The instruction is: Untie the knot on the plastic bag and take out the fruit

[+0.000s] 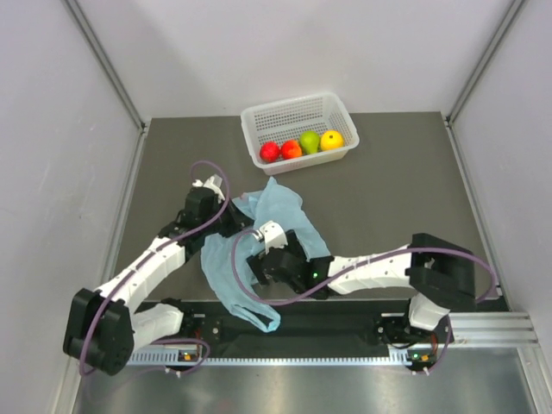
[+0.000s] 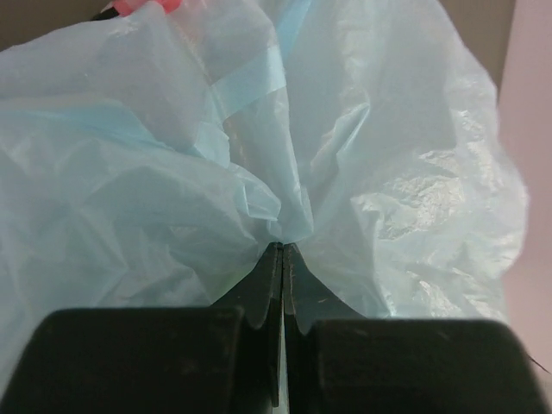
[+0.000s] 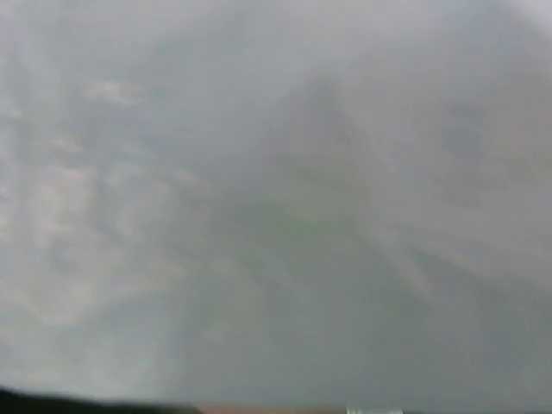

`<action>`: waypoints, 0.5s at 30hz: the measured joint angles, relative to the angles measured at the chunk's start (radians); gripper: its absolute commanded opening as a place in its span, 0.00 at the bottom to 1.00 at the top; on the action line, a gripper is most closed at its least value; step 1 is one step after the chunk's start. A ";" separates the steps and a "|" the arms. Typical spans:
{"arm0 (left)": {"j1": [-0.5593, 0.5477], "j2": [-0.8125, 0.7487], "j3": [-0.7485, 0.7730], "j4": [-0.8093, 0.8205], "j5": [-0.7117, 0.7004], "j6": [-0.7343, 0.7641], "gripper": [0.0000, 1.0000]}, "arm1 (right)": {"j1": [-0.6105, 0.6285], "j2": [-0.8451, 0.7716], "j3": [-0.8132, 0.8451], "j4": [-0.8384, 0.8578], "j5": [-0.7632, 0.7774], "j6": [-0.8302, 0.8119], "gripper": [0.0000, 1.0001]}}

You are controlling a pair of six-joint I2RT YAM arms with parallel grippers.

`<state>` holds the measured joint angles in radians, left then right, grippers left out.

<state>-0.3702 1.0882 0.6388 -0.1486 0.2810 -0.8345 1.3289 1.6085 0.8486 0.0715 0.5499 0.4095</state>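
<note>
The light-blue plastic bag (image 1: pixel 285 211) lies crumpled in the middle of the table. My left gripper (image 1: pixel 231 217) is shut on a bunched fold of the plastic bag (image 2: pixel 172 190), its jaws pressed together at the tip (image 2: pixel 283 246). My right gripper (image 1: pixel 259 263) sits low against the bag's near side with its fingers wide open over the film. The right wrist view shows only blurred plastic (image 3: pixel 276 172) against the lens. No knot shows. Fruit lies in the white basket: a red one (image 1: pixel 270 152), a red-orange one (image 1: pixel 291 149), a green one (image 1: pixel 310 142) and a yellow one (image 1: pixel 331 140).
The white perforated basket (image 1: pixel 293 108) stands at the back of the dark table, right of centre. A long strip of the bag trails down to the near edge (image 1: pixel 259 315) between the two arm bases. Grey walls close in on both sides.
</note>
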 measured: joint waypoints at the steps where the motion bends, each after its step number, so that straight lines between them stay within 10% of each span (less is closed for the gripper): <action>1: 0.000 0.016 -0.009 0.008 -0.002 0.003 0.00 | -0.003 0.019 0.015 0.001 0.016 0.003 1.00; 9: 0.000 0.095 -0.060 0.053 0.000 0.015 0.00 | -0.058 0.133 0.056 0.011 0.061 0.012 0.95; 15: 0.000 0.098 -0.065 0.074 0.001 0.018 0.00 | -0.078 0.132 0.048 0.032 0.040 -0.002 0.45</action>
<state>-0.3702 1.1858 0.5739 -0.0750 0.2821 -0.8165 1.2510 1.7409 0.8963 0.1036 0.5896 0.4076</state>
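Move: The middle of the spread bag lies about 4 cm ahead of the right hand and roughly 5 cm below it, with the hand already in under the plastic; any fruit left inside can't be made out. The bag's loose tail trails some 15 cm back and 6 cm to the left, and the basket's middle is around 30 cm ahead and 6 cm right. From the left hand, which already pinches the bag, the bag's middle is about 6 cm back, 6 cm right and 11 cm down. Under the plastic, the wide-open right hand pushes about 4 cm forward and 3 cm down, deeper into the bag, turning slightly clockwise, then slows as its fingers begin to close, by about a third. The left hand keeps its pinch on the gathered plastic and lowers it some 4.5 cm, then stops. ##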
